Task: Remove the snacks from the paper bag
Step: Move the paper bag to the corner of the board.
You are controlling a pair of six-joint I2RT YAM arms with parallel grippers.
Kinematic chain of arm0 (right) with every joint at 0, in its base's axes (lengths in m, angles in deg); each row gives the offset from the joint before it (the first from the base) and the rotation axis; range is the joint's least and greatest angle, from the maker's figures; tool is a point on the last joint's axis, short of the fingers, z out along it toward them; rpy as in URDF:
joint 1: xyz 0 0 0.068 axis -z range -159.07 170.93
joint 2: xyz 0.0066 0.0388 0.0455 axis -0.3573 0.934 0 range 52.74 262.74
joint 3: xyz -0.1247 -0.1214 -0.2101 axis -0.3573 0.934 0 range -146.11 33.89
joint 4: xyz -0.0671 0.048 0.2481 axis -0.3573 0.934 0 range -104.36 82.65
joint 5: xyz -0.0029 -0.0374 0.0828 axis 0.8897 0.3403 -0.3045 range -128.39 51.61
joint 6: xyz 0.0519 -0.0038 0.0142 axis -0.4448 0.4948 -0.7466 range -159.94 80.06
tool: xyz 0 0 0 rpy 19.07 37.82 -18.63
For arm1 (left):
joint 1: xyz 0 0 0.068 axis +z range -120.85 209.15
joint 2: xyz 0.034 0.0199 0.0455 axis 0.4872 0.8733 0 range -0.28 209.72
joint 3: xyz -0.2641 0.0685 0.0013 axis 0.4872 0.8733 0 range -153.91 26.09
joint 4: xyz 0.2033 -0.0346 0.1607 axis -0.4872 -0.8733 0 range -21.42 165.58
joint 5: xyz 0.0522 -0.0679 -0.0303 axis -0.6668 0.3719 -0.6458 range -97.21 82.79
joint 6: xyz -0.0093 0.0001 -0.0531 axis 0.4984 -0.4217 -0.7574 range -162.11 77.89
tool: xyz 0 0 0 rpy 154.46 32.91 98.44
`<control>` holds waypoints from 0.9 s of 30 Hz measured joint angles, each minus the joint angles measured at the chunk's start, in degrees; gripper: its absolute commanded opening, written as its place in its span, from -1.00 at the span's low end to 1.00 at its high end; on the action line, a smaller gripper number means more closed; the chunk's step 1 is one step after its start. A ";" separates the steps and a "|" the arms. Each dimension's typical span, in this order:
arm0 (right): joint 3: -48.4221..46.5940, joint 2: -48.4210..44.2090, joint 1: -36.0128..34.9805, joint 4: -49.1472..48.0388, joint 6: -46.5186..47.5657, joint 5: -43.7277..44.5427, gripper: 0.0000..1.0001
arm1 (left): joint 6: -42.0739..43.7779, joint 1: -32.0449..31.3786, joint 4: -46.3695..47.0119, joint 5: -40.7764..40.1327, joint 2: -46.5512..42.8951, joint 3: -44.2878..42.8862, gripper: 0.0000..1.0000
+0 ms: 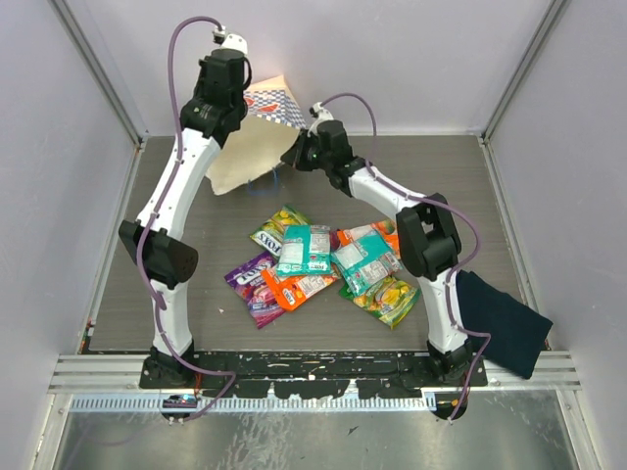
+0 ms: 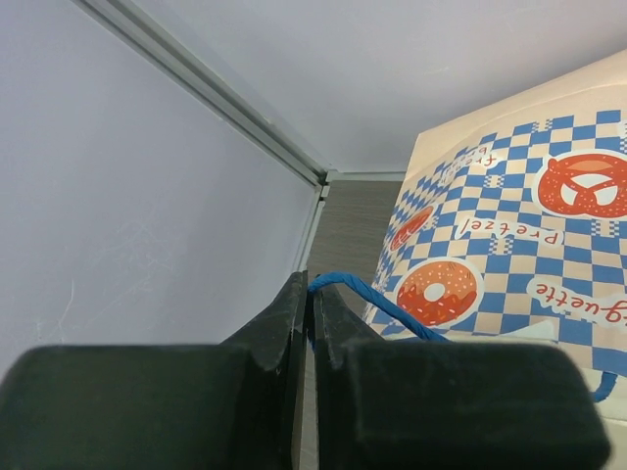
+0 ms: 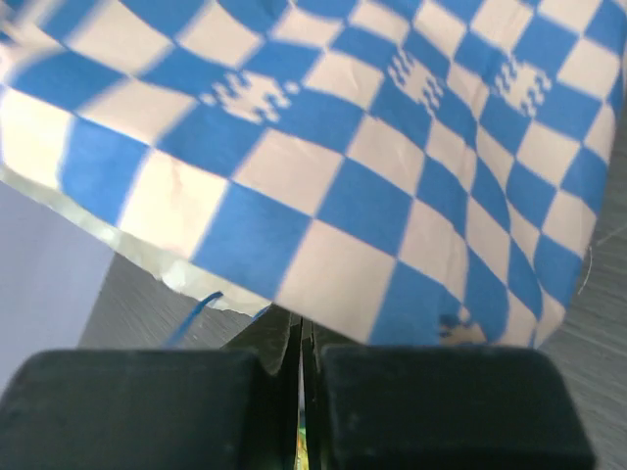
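Note:
The paper bag (image 1: 240,162) hangs tilted above the back of the table, its checkered band (image 2: 509,225) close to the right wrist camera. My left gripper (image 2: 311,286) is shut on the bag's blue cord handle (image 2: 392,304) and holds it up. My right gripper (image 1: 294,157) is at the bag's lower mouth, shut, with its fingertips (image 3: 284,338) tucked under the checkered rim (image 3: 343,147). A thin green-yellow sliver, seemingly a snack packet (image 3: 301,446), shows between its fingers. Several snacks (image 1: 313,259) lie in a loose pile on the table in front of the bag.
A dark navy folded cloth (image 1: 505,323) lies at the near right corner beside the right arm's base. Grey walls with metal rails (image 2: 225,98) close in the back and sides of the table (image 1: 460,186).

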 measured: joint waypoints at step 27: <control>-7.52 -13.73 13.27 11.47 -13.94 3.08 -0.99 | 0.22 1.79 7.58 10.99 -25.86 16.98 0.96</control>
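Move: The right fingers are shut at the right side of the paper bag's mouth. The bag's middle is about 6 cm ahead and 6 cm left of that hand; the board's far-right corner lies some 13 cm ahead, 54 cm right and 17 cm down. The green-yellow snack pack is 15 cm back and 1 cm left, the teal one 21 cm back and 5 cm right, both 16 cm below. From the left hand, the bag's middle is about 6 cm ahead, 12 cm right and 20 cm down. Open the left gripper wide to let go of the blue handle, then draw it up about 11 cm and back, away from the bag, tipping the fingers upward. Keep the right pinch on the bag's rim and lift it about 17 cm, swinging rightwards towards the board's right side with a clockwise turn and a slight roll. ##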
